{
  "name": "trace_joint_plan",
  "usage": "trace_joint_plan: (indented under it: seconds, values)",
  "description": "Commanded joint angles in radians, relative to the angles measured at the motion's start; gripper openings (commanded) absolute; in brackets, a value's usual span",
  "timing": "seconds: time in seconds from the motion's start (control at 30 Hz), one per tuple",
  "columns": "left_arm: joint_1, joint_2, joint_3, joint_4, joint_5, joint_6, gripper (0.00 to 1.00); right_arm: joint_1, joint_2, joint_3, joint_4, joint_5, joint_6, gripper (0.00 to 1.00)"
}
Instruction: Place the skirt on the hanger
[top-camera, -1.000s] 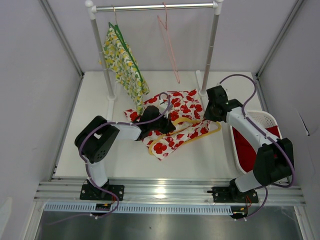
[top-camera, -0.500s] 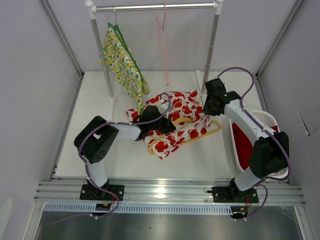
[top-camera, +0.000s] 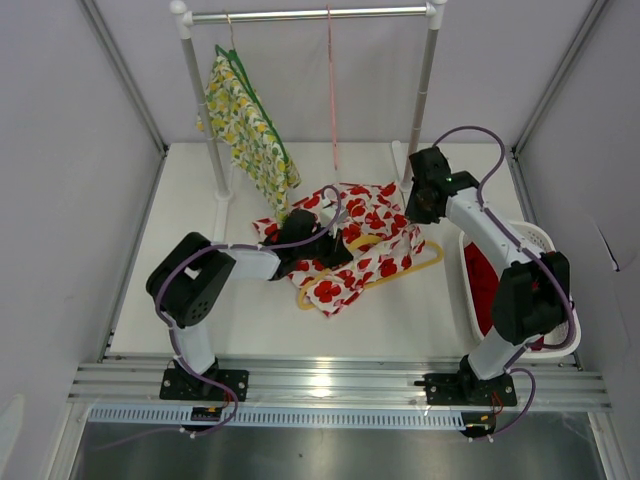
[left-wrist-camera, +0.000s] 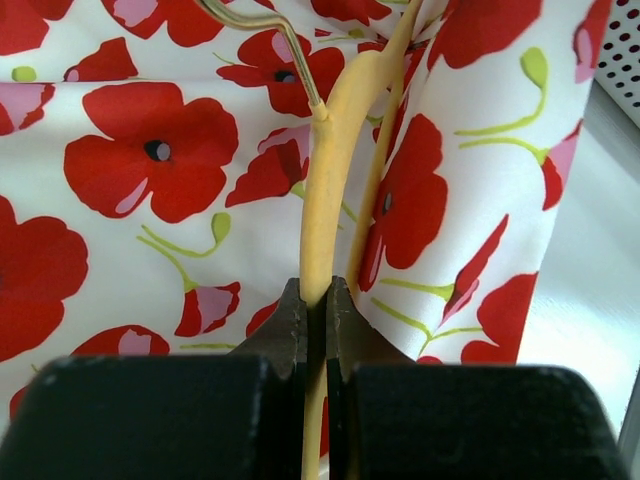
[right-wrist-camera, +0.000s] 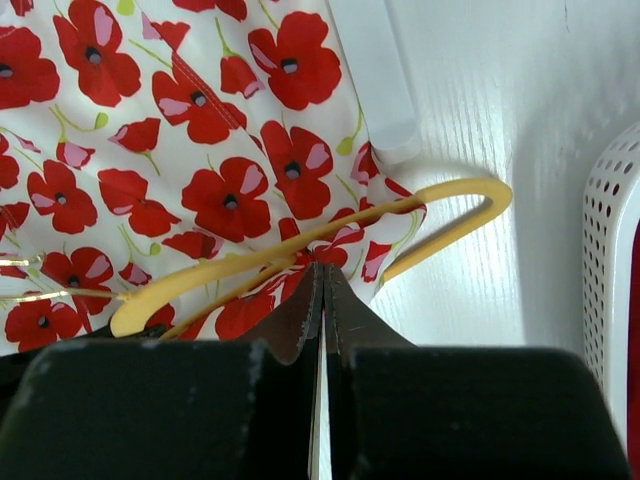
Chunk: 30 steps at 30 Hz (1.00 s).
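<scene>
The skirt (top-camera: 365, 225), white with red poppies, lies crumpled on the table under the rack. A yellow hanger (top-camera: 405, 264) is partly tucked into it, with its right end sticking out. My left gripper (top-camera: 318, 246) is shut on the hanger's yellow bar (left-wrist-camera: 322, 210) just below the metal hook (left-wrist-camera: 262, 42). My right gripper (top-camera: 414, 208) is shut on the skirt's right edge (right-wrist-camera: 330, 250), just above the hanger's arm (right-wrist-camera: 455, 212). In the right wrist view the skirt (right-wrist-camera: 190, 150) spreads to the left.
A clothes rack stands at the back, its right post (top-camera: 422, 95) close to my right arm. On its rail hang a lemon-print garment (top-camera: 246, 125) on a green hanger and a bare pink hanger (top-camera: 331, 95). A white basket (top-camera: 528, 238) with red cloth sits at the right.
My right gripper has moved slightly back toward the rack post, drawing the skirt's right edge with it. The pink hanger has swung edge-on. The left gripper has stayed in place.
</scene>
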Motion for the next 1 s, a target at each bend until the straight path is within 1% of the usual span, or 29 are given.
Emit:
trace_joint_plan:
  seconds: [0.0,0.13,0.27,0.3,0.33,0.4,0.43,0.5,0.53,0.57,0.63,0.7,0.77,0.8,0.9,0.97]
  values:
    - [-0.002,0.016,-0.037,-0.161,0.068,0.123,0.0,-0.013,0.022,0.089,0.022,0.031,-0.032,0.0]
    - [-0.002,0.019,-0.04,-0.167,0.108,0.129,0.0,-0.018,0.046,0.112,0.019,0.027,-0.038,0.0]
    - [-0.003,0.027,-0.024,-0.193,0.065,0.132,0.0,-0.019,0.066,0.135,-0.004,0.031,-0.043,0.0]
    - [-0.002,0.031,-0.022,-0.2,0.042,0.124,0.0,-0.019,0.062,0.127,-0.004,0.03,-0.043,0.02]
    - [-0.002,0.037,-0.004,-0.222,0.002,0.124,0.0,-0.015,0.041,0.112,0.001,0.037,-0.038,0.1]
    - [0.0,0.056,0.012,-0.239,-0.053,0.103,0.0,-0.01,0.004,0.025,0.046,0.027,-0.035,0.17]
    - [0.0,0.063,0.031,-0.259,-0.094,0.098,0.0,-0.01,-0.031,-0.009,0.062,0.016,-0.031,0.25]
    - [0.003,0.088,0.053,-0.275,-0.114,0.083,0.0,-0.007,-0.064,-0.103,0.102,0.007,-0.017,0.32]
    - [0.004,0.097,0.056,-0.284,-0.128,0.077,0.0,-0.004,-0.079,-0.132,0.108,0.008,-0.008,0.39]
    - [0.006,0.103,0.062,-0.287,-0.128,0.072,0.0,0.0,-0.108,-0.159,0.117,0.013,0.002,0.44]
    - [0.004,0.111,0.061,-0.278,-0.118,0.07,0.0,0.002,-0.145,-0.242,0.142,0.017,0.012,0.49]
    - [0.006,0.11,0.061,-0.281,-0.118,0.063,0.0,0.013,-0.216,-0.317,0.16,0.043,0.035,0.54]
    - [0.008,0.116,0.071,-0.295,-0.116,0.063,0.0,0.014,-0.266,-0.37,0.181,0.053,0.054,0.56]
    - [0.008,0.116,0.073,-0.299,-0.119,0.061,0.0,0.013,-0.298,-0.412,0.189,0.051,0.078,0.59]
    - [0.008,0.117,0.07,-0.295,-0.113,0.057,0.0,0.01,-0.291,-0.44,0.191,0.065,0.097,0.64]
    - [0.008,0.114,0.07,-0.298,-0.114,0.055,0.0,0.007,-0.276,-0.454,0.2,0.069,0.1,0.62]
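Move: Low over the skirt, the right hand holds a pinched-up flap of it above the hanger. The hanger's right end lies about 9 cm to this hand's right, some 4 cm back and 11 cm below; the near end of the rack's right foot is 4 cm to the hand's right, 2 cm farther out and 14 cm down. From the left hand, already gripping the hanger near its neck, that right end is roughly 22 cm to the right, about level. Easing the pinched flap about 1 cm farther forward, the right hand then opens, lets go of the skirt and draws back about 8 cm while sinking and shifting slightly right, ending open by the skirt's near edge. The left hand keeps its grip on the hanger and, as the flap is freed, lowers it about 2.5 cm with a small tilt. ##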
